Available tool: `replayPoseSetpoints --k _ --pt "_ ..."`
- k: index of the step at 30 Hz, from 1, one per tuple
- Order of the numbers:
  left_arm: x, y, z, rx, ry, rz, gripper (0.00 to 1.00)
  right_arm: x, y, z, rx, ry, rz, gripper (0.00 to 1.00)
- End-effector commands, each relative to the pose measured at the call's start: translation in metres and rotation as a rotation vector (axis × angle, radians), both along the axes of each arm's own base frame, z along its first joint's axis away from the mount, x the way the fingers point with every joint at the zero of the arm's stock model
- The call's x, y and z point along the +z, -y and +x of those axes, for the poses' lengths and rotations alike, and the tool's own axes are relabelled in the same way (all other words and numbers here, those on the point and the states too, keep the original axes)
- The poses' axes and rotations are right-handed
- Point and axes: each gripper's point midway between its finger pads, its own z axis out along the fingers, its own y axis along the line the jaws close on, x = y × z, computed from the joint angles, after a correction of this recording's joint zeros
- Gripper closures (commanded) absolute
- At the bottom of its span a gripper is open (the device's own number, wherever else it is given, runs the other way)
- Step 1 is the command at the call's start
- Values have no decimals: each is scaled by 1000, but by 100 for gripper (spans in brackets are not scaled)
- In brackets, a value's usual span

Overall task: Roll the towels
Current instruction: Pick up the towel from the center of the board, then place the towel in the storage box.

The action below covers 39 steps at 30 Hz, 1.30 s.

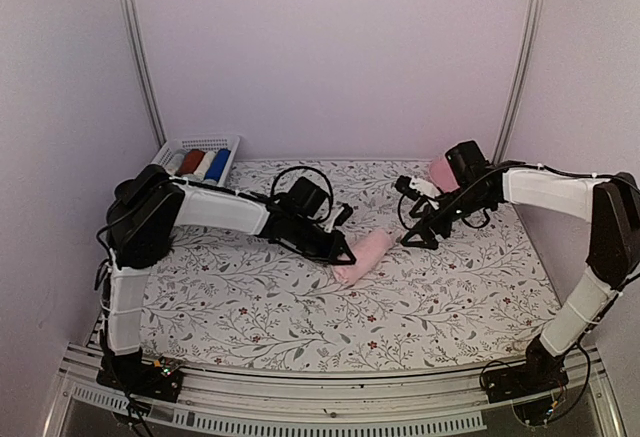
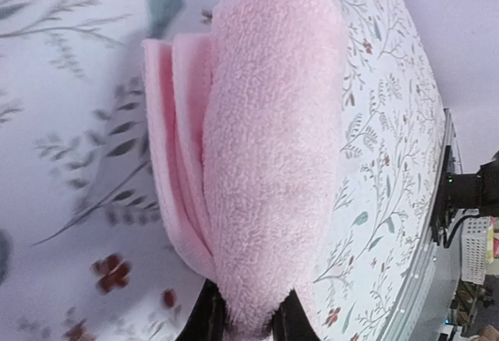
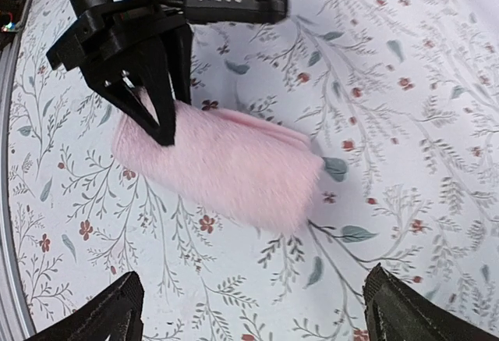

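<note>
A rolled pale pink towel [image 1: 364, 254] is held just above the flowered tablecloth near the middle of the table. My left gripper [image 1: 348, 255] is shut on its left end. In the left wrist view the roll [image 2: 273, 138] stretches away from the fingers [image 2: 207, 319], which pinch its near end, layered folds showing on its left side. My right gripper [image 1: 420, 241] hovers open to the right of the roll, apart from it. The right wrist view shows the towel [image 3: 234, 169] beyond the wide-spread right fingertips [image 3: 117, 314], with the left gripper [image 3: 156, 122] clamped on its far end.
A white basket [image 1: 224, 143] at the back left holds dark red, white and blue rolled cloths. A pink rounded object [image 1: 443, 171] sits behind the right wrist near the back wall. Metal frame posts stand at both back corners.
</note>
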Motion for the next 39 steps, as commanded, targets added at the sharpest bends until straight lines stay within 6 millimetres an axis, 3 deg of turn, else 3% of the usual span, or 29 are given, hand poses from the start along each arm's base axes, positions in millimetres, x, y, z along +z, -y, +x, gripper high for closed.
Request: replayPoseSetpoints --k 1,4,8,12,14,19,21,24,31,39 --pt "35 -81 53 182 145 122 100 23 25 15 -99 95 13 1" --pt "72 -136 81 307 236 161 100 20 32 20 -137 115 -8 1" --pt "118 -224 119 498 327 209 100 12 37 26 -171 111 -36 1" --pt "156 -293 144 632 355 177 100 7 38 25 -173 107 -46 1" --pt "163 -331 158 695 365 218 100 8 37 24 -168 108 -40 1" --pt "152 -391 181 770 326 316 100 11 36 21 -162 109 -28 1" --pt "142 -403 186 765 275 269 100 12 36 21 -161 113 -27 1" --pt "124 -405 189 719 188 190 100 13 37 21 -162 117 -29 1" --pt "71 -399 187 623 35 149 100 11 36 20 -155 115 -31 1" --pt "59 -390 183 576 -35 23 100 10 37 20 -154 115 -35 1"
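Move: Already gripping the rolled pink towel, the left hand has the basket some 22 cm ahead and 44 cm to its left, its middle about level with the hand. Inside the basket, the blue roll lies around 26 cm ahead and 38 cm left, the white roll about 25 cm ahead and 43 cm left. The black cylinder stands roughly 4 cm ahead, 54 cm left. From the right hand the basket is about 20 cm ahead, 64 cm left and 7 cm lower. Still pinching the pink towel by its near end, the left hand sweeps it left about 40 cm and forward nearly 20 towards the basket, arcing up some 17 cm and then dipping about 11 over the basket, while turning roughly 40 degrees counter-clockwise. The empty right hand, staying open, draws off 4 cm to the right and slightly forward. ##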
